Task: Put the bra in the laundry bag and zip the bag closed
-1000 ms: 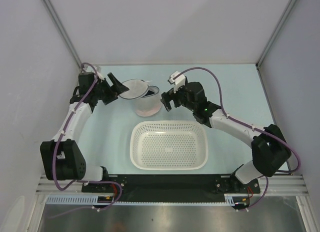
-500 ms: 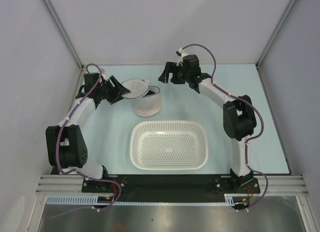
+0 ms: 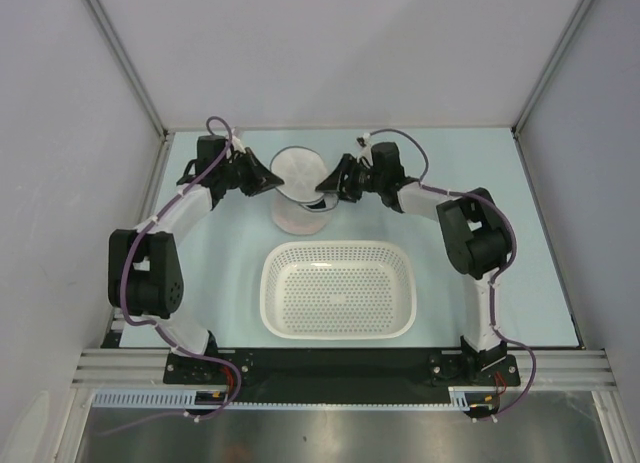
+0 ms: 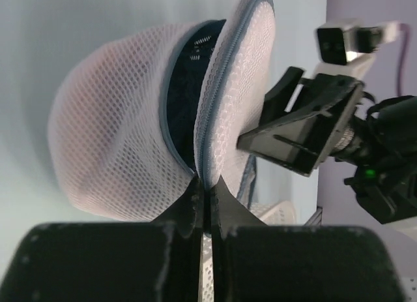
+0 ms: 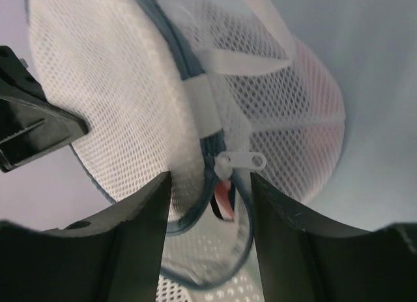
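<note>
The laundry bag [image 3: 296, 211], a white mesh cylinder with a blue-grey zip rim, stands at the back of the table with its round lid partly raised. Dark fabric of the bra [image 4: 189, 87] shows through the gap under the lid, and a pink bit [image 5: 223, 199] shows near the zip. My left gripper [image 3: 272, 179] is shut on the zip rim [image 4: 203, 175] at the bag's left side. At the bag's right side my right gripper [image 3: 326, 191] is open. Its fingers [image 5: 146, 214] straddle the rim and the white zip pull [image 5: 242, 162].
A white perforated plastic basket [image 3: 340, 249] sits just in front of the bag, between the two arms. Grey walls close the table at the back and both sides.
Both arms have come in to the bag. The left gripper has shut on the rim. The right arm has swung round from the right and its jaws have narrowed around the zip pull.
</note>
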Robot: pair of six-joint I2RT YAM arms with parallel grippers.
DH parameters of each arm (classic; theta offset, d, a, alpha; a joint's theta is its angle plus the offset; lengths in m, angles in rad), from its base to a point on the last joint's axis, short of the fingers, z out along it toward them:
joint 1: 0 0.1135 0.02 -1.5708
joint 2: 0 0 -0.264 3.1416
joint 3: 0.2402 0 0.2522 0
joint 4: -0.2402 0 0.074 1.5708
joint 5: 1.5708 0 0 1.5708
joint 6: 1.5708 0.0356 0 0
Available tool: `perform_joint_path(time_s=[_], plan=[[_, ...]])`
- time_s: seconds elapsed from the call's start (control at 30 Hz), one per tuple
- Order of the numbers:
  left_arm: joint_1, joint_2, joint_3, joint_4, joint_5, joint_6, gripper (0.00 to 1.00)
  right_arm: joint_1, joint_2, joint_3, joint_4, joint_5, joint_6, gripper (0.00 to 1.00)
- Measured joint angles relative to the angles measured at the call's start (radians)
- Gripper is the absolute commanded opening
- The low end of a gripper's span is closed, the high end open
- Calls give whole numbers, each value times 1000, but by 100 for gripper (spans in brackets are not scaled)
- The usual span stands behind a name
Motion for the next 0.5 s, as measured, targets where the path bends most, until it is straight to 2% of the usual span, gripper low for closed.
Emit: perform_joint_path(time_s=[0.03,0.07,0.1,0.17,0.27,0.37,0.5], plan=[[-13,0,0,8,10,0,0,-1,-18,-64,50,-7,45,61],[-21,0,0,12,21,-2,0,-4,-32,-106,78,-14,75,70],[-28,-1,-6,23,34,-3,0,-9,-49,-153,115,-26,112,75],[-31,-4,-19,32,49,-5,0,-20,-69,-184,143,-46,146,87],[-29,-14,-56,35,60,1,0,-38,-105,-166,114,-83,108,97],[-27,-16,-74,30,82,10,0,-53,-113,-58,-5,-109,-21,99],[-27,-27,-101,18,85,31,0,-67,-106,100,-147,-124,-177,97]])
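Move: The mesh lid of the laundry bag is pinched at its left rim by the left gripper, its middle about 4 cm right of that hand, 2 cm ahead and 2 cm higher; the bag body's middle is 5 cm right and 7 cm below. From the half-open right gripper, the lid's middle lies some 6 cm left, 2 cm ahead and 2 cm up, the bag body 5 cm left and 7 cm down. The white basket is about 18 cm back and 4 cm right of the right hand, 12 cm lower. Spread the right fingers wide so they come free of the lid's right edge, easing back 2 to 3 cm, then lift the hand about 7 cm, drifting right and forward again as it tips up. Keep the left fingers shut on the rim; shift them a little right, then draw the rim roughly 3 cm back and 2 cm down. ##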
